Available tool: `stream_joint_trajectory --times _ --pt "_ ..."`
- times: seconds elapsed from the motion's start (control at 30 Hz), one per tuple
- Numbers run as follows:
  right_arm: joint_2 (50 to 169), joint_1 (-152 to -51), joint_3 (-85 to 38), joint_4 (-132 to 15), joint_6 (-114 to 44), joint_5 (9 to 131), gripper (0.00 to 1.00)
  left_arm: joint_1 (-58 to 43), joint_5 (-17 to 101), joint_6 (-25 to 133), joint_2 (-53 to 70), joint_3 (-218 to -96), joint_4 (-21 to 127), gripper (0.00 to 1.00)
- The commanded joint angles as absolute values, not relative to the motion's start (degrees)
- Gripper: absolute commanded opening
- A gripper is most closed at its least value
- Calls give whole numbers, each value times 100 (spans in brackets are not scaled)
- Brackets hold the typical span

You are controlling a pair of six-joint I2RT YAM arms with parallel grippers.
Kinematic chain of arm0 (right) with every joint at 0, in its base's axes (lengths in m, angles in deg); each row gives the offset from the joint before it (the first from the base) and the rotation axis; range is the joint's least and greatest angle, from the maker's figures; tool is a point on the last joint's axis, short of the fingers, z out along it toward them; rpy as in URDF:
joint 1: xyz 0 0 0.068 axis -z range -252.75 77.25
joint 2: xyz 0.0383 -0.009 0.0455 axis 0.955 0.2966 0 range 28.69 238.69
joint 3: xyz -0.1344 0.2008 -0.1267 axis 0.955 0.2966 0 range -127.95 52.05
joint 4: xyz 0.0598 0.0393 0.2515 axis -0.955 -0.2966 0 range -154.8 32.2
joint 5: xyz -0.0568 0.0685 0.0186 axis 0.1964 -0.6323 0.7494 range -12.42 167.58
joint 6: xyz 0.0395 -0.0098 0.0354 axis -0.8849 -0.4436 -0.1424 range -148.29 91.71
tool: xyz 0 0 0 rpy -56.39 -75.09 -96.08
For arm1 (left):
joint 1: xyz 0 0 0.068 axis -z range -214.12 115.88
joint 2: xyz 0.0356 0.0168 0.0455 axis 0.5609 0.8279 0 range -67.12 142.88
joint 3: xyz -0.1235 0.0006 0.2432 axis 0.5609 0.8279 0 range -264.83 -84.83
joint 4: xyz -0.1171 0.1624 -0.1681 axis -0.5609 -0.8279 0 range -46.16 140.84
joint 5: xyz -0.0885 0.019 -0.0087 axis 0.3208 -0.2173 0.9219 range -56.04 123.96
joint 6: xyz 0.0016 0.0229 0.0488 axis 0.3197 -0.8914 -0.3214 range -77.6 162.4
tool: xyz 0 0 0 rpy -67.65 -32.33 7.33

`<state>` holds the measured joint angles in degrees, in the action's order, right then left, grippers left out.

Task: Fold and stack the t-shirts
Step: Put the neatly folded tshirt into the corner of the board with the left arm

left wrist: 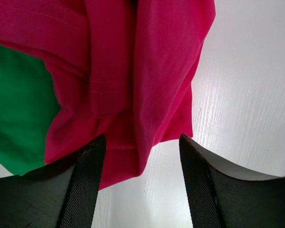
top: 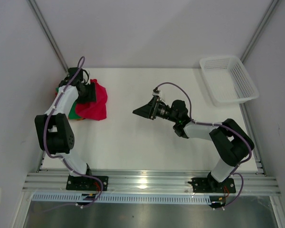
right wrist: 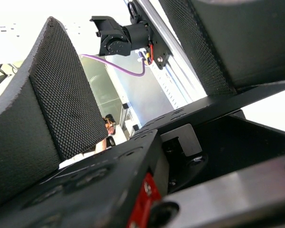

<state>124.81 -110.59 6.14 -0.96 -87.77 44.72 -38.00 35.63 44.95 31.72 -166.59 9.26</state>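
Observation:
A crumpled crimson-red t-shirt (top: 96,103) lies at the table's left edge on top of a green t-shirt (top: 73,112). My left gripper (top: 90,91) hangs over the top of this pile. In the left wrist view the crimson t-shirt (left wrist: 133,71) fills the upper frame and the green t-shirt (left wrist: 19,109) shows at left. The left gripper (left wrist: 142,142) is open; a hem of the crimson cloth reaches between its fingers (left wrist: 85,190), ungripped. My right gripper (top: 143,111) is over the table's middle, pointing left, open and empty (right wrist: 133,57).
A white mesh basket (top: 228,78) stands at the back right corner of the white table (top: 147,142). An aluminium rail (top: 147,183) carries both arm bases along the near edge. Walls close in on the left and right.

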Motion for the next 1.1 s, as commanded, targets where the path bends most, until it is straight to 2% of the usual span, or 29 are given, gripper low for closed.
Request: stream_joint_trajectory --times 0.0,0.1,0.2,0.23,0.27,0.33,0.5,0.8,1.07 --pt "12379 -11045 512 91 -8717 4497 66 -3816 3624 4530 3193 -16710 918 66" --pt "12484 -11036 468 179 -8779 4498 66 -3816 3800 4618 3316 -16754 892 63" --pt "12572 -11045 442 241 -8823 4498 66 -3807 3976 4645 3395 -16745 918 44" --pt "12607 -11036 433 267 -8841 4498 66 -3799 4002 4627 3404 -16745 927 25" --pt "12633 -11045 424 285 -8876 4498 66 -3798 3994 4627 3421 -16745 927 15" --pt "12704 -11036 398 390 -8928 4498 66 -3807 3950 4618 3421 -16745 944 8" --pt "12827 -11054 345 496 -9016 4506 66 -3799 3950 4618 3483 -16877 892 4" --pt "13038 -11089 283 601 -9087 4471 66 -3798 3845 4644 3483 -17105 742 2" --pt "13196 -11107 274 689 -9157 4383 66 -3807 3019 4645 3325 -17562 523 3"
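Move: The loose raised fold of the red t-shirt lies between the left hand's open fingers, about 2 cm below the hand point, 1 cm to its right and level with it fore and aft. The green t-shirt, partly under the red one, has its middle roughly 8 cm to that hand's left and 4 cm lower; the board's far left corner is some 16 cm ahead and 10 cm left. From the right hand the fold lies about 25 cm left, 11 cm ahead and 12 cm below. Down about 2 cm and a touch to the right goes the left hand, shutting its open fingers on the way to pinch the raised fold of the red t-shirt. It stays low for a moment with the fingers shut, then rises about 2 cm, easing forward and left. The right hand, empty, sinks some 2 cm and drifts a little forward and left. ##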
